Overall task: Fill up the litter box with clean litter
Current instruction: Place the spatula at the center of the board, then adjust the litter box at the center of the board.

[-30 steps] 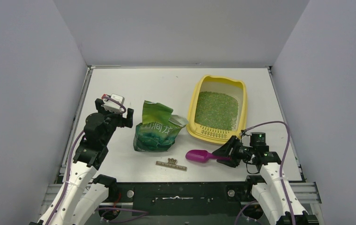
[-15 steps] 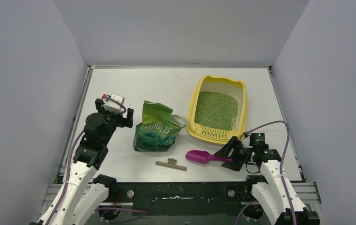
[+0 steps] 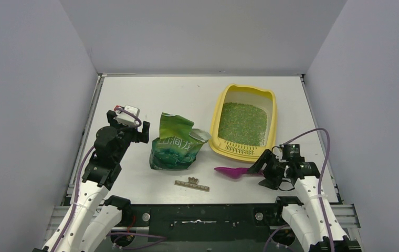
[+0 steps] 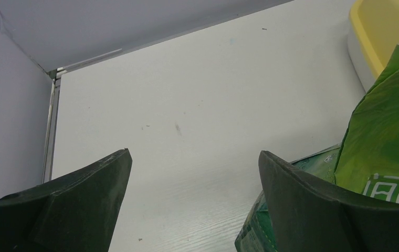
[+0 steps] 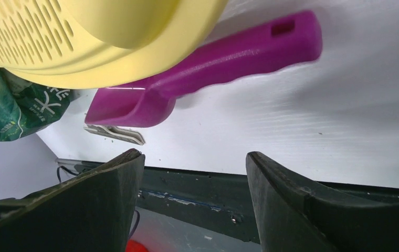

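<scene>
The pale yellow litter box [image 3: 239, 150] stands at the right of the table with a layer of light-green clean litter [image 3: 242, 123] in it. Its grate end [image 5: 24, 31] fills the top left of the right wrist view. A magenta scoop [image 3: 231, 171] lies flat on the table in front of the box. My right gripper [image 3: 257, 171] stands open just off the scoop's handle [image 5: 250, 44], with nothing between its fingers [image 5: 108, 199]. At the left, my left gripper [image 3: 143, 134] hangs open and empty beside the green bag [image 3: 176, 144]. The bag's edge [image 4: 386, 142] shows by the right finger.
A small toothed strip [image 3: 192, 184] lies near the front edge, below the bag. Just in front of the right gripper runs the table's dark front rail [image 5: 202, 186]. Grey walls close in the table on three sides.
My right gripper has opened, let go of the scoop's handle and drawn back to the right. The scoop now lies loose on the table. The left arm has not moved.
</scene>
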You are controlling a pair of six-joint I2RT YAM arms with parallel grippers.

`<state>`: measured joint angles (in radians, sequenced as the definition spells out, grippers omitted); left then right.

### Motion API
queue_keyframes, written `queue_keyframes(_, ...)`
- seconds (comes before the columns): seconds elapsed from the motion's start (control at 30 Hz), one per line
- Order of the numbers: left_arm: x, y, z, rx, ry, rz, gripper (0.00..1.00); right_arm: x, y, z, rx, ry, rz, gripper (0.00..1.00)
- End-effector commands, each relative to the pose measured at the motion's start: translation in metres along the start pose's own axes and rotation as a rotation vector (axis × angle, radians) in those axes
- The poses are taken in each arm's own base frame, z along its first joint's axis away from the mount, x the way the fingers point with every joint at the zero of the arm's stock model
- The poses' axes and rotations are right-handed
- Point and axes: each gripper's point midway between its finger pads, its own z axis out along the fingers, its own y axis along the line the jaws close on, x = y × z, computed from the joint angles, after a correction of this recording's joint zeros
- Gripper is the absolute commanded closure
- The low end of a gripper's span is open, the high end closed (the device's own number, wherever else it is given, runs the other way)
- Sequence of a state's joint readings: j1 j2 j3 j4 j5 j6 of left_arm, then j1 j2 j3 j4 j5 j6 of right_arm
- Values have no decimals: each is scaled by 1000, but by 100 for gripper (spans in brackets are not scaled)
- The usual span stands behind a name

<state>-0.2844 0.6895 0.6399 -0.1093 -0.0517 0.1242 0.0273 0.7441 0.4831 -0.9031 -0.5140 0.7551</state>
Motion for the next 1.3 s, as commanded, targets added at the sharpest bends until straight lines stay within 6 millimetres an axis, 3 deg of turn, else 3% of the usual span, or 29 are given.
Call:
queue_keyframes(0.0, -32, 4, -1, -7, -86, -9, 10, -12, 0, -14, 46, -67, -36, 28)
queue_keyframes(0.1, -32, 4, -1, -6, -87, -9, 10, -15, 7, -22, 33, -89, -46, 28)
queue_keyframes(0.33, -33, 5, -3, -11, -90, -8, 10, -43, 62, -76, -114, -269, -156, 26)
queue_keyframes(0.43, -33, 4, -2, -8, -91, -9, 10, -61, 84, -84, -161, -312, -220, 25)
queue_keyframes(0.7, -33, 4, -3, -8, -95, -11, 10, -123, 112, -68, -58, -307, -377, 26)
queue_keyframes(0.83, -33, 5, -3, -11, -95, -10, 10, -144, 122, -51, -25, -299, -418, 26)
queue_keyframes(1.03, -33, 6, -3, -19, -91, -7, 10, -165, 105, -22, 109, -279, -411, 26)
queue_keyframes(1.27, -33, 7, -3, -20, -90, -5, 10, -181, 85, -18, 235, -305, -435, 25)
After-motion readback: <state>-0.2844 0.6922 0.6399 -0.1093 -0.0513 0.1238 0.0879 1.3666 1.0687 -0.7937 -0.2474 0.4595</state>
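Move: The litter box's middle lies about 22 cm ahead of the open right hand and 6 cm to its left, roughly level in height. The spatula lies close by, some 6 cm left and 3 cm ahead, with the litter bag about 32 cm left and 9 cm ahead. From the idle left hand the litter box is about 45 cm right, 5 cm ahead and well below. Right hand, open, rises 11 cm, swings some 16 cm forward, then sinks towards the litter box's right side. ##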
